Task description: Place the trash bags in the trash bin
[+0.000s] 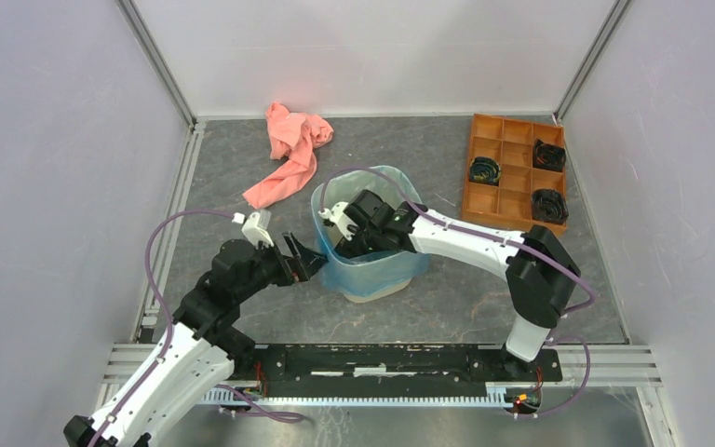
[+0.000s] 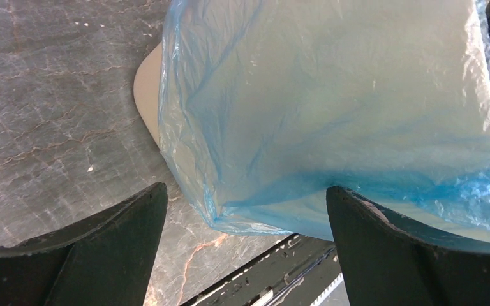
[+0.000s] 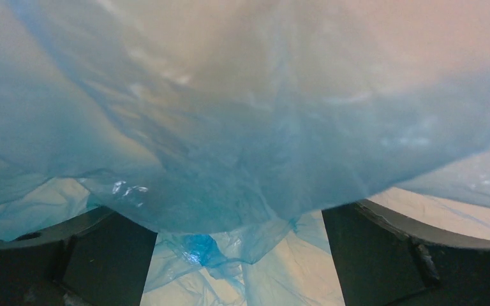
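Note:
The cream-beige trash bin (image 1: 373,294) stands mid-table, wrapped in the translucent blue trash bag (image 1: 376,268), whose edge hangs down the outer walls. My left gripper (image 1: 309,261) is open just left of the bin's lower left side. In the left wrist view the bag (image 2: 332,115) covers the bin wall, a bare bin corner (image 2: 145,83) shows, and the bag's hem hangs between my open left gripper (image 2: 245,192). My right gripper (image 1: 340,233) reaches inside the bin. In the right wrist view it (image 3: 236,220) is open, with crumpled bag film (image 3: 230,127) over and between its fingers.
A pink-salmon cloth (image 1: 290,154) lies at the back left. An orange compartment tray (image 1: 514,168) with black items (image 1: 549,154) sits at the back right. White walls enclose the table on three sides. A black rail (image 1: 382,358) runs along the near edge.

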`<state>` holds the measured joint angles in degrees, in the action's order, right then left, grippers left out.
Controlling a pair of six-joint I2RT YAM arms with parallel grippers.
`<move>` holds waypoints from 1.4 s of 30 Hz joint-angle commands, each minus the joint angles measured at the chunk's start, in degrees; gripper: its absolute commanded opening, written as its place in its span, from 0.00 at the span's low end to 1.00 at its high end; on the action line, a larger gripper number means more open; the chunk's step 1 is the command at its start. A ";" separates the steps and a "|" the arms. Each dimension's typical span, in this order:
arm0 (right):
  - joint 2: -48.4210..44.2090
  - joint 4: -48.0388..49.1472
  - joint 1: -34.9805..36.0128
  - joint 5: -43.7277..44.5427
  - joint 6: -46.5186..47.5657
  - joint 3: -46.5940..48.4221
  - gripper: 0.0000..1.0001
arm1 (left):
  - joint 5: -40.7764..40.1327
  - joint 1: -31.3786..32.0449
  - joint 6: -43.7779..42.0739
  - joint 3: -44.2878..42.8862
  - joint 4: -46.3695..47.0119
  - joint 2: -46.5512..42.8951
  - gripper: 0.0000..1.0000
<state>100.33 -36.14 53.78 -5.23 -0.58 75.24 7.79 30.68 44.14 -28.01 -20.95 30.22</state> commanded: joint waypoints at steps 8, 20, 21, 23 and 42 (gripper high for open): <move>-5.51 0.17 -0.73 4.79 0.07 0.95 0.98 | -1.43 0.10 -3.01 -2.47 -0.35 -0.37 1.00; -1.21 7.51 4.55 -1.70 -3.89 -4.33 0.98 | -2.54 0.09 -2.57 -3.67 -3.95 -3.30 1.00; -1.66 6.47 4.56 -0.50 -3.53 -3.58 0.98 | -2.60 0.13 -2.68 -4.03 -4.32 -3.43 1.00; -3.78 4.58 4.57 2.87 -3.08 -2.21 0.98 | -2.90 0.10 -2.66 -4.71 -4.87 -3.71 1.00; -5.86 13.64 3.56 17.00 -3.31 -6.81 0.98 | -3.57 0.09 -1.26 -7.70 -6.04 -5.66 1.00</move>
<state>89.69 -28.12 57.91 9.85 -3.25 70.17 4.56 30.63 43.20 -33.91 -27.44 25.17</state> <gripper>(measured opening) 0.979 0.996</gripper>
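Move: My right hand is already down inside the lined trash bin. The middle of the trash bag and bin lies about 4 cm to its right, 2 cm ahead and a little higher than my finger pads. The pink cloth lies on the table, some 25 cm ahead and 15 cm left of that hand. From my left hand, open beside the bag's near-left edge, the bag's middle is about 12 cm right, 4 cm ahead and 5 cm lower. I work the bag's inside with my right hand, fingers kept wide open: up and slightly forward a couple of cm, back and down about 3 cm towards the bin's near side, then up some 8 cm and forward about 4, starting to dip again as the fingers swing roughly 15 degrees forward. My open left hand eases slightly left, away from the bag, then rises about 4 cm. ##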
